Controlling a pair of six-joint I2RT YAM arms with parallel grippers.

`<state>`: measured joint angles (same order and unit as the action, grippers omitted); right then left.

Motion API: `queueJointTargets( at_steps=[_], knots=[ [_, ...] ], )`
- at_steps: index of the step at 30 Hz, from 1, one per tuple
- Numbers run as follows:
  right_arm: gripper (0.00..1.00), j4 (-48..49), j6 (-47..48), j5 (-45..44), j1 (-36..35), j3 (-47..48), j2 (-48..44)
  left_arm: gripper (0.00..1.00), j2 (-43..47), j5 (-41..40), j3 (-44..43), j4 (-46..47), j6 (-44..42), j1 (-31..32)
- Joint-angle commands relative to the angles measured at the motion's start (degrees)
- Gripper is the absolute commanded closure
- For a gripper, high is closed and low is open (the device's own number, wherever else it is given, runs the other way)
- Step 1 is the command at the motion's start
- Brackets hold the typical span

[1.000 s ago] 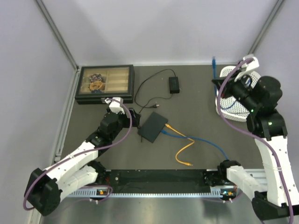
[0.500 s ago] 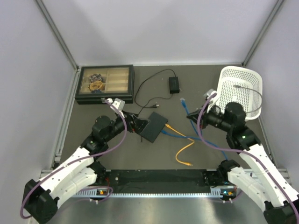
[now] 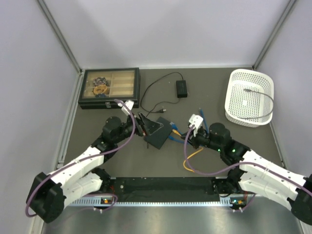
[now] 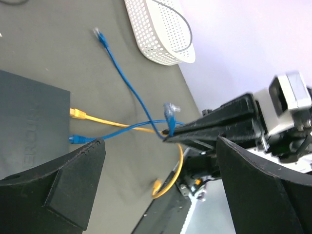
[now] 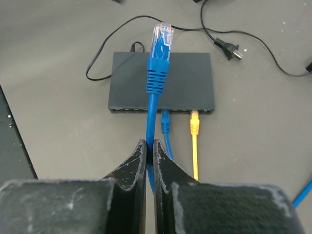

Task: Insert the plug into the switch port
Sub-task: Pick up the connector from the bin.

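The switch is a flat dark grey box, and its port edge faces my right gripper. A blue lead and a yellow lead sit in two of the ports. My right gripper is shut on a blue cable just behind its plug. The plug stands out ahead of the fingertips, short of the ports and above them. My left gripper is open at the switch's left side with nothing between its fingers.
A black compartment case sits at the back left and a power brick with a thin lead at the back middle. A white basket stands at the back right. A loose blue end and a loose yellow end lie on the mat.
My right arm has swung down from the basket to just in front of the switch, carrying the blue plug. My left arm has reached forward to the switch's side.
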<state>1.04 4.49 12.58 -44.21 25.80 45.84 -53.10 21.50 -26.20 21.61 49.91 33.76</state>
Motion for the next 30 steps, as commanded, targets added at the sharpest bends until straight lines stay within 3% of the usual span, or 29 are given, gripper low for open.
queueJointTargets(
  at_steps=[1, 7, 11, 17, 27, 30],
  knots=[
    [1.00, 8.8, 2.8, -5.6, -4.3, -0.3, 2.2, 0.02, -3.6, 1.3, -1.1, 8.2, 7.7, 0.5],
    [1.00, 11.7, 3.7, -9.6, -8.0, -0.1, 6.7, 0.09, -6.7, -1.0, -1.5, 10.0, 9.5, 2.4],
    [1.00, 13.5, 3.5, -10.4, -9.2, -0.3, 8.0, 0.19, -7.6, -2.3, -1.5, 10.7, 9.9, 3.0],
    [1.00, 14.3, 3.5, -11.0, -9.8, -0.6, 8.7, 0.43, -8.7, -4.1, -1.0, 10.0, 10.1, 3.2],
    [1.00, 15.2, 4.1, -12.4, -12.1, -0.6, 10.8, 0.48, -11.1, -6.2, 0.4, 14.3, 12.3, 3.8],
    [1.00, 15.7, 4.1, -12.4, -12.7, -0.7, 11.5, 0.53, -12.3, -5.5, -0.5, 14.2, 12.1, 4.1]
  ],
)
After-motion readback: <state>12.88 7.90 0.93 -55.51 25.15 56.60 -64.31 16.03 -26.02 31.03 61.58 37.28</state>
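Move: The blue plug, held in the right fingers, stands about 9 cm to the left hand's right, 2 cm ahead and 4 cm lower; the switch's middle is some 4 cm ahead, 4 cm right and 20 cm below. From the right hand, the open left fingers are about 12 cm left, level fore-and-aft and 5 cm higher; the switch is roughly 11 cm left, 5 cm ahead and 14 cm below, its plugged-in yellow plug 4 cm left, 6 cm ahead and as low. The blue plug, its cable still pinched just behind the boot by the shut right fingers, is carried about 4 cm left and slightly down towards the left gripper. The left hand comes to meet it, going right and down and then easing forward, some 2 cm each way, rolling about 10 degrees around its fingers while they close from wide open to half; whether they touch the plug can't be seen. ##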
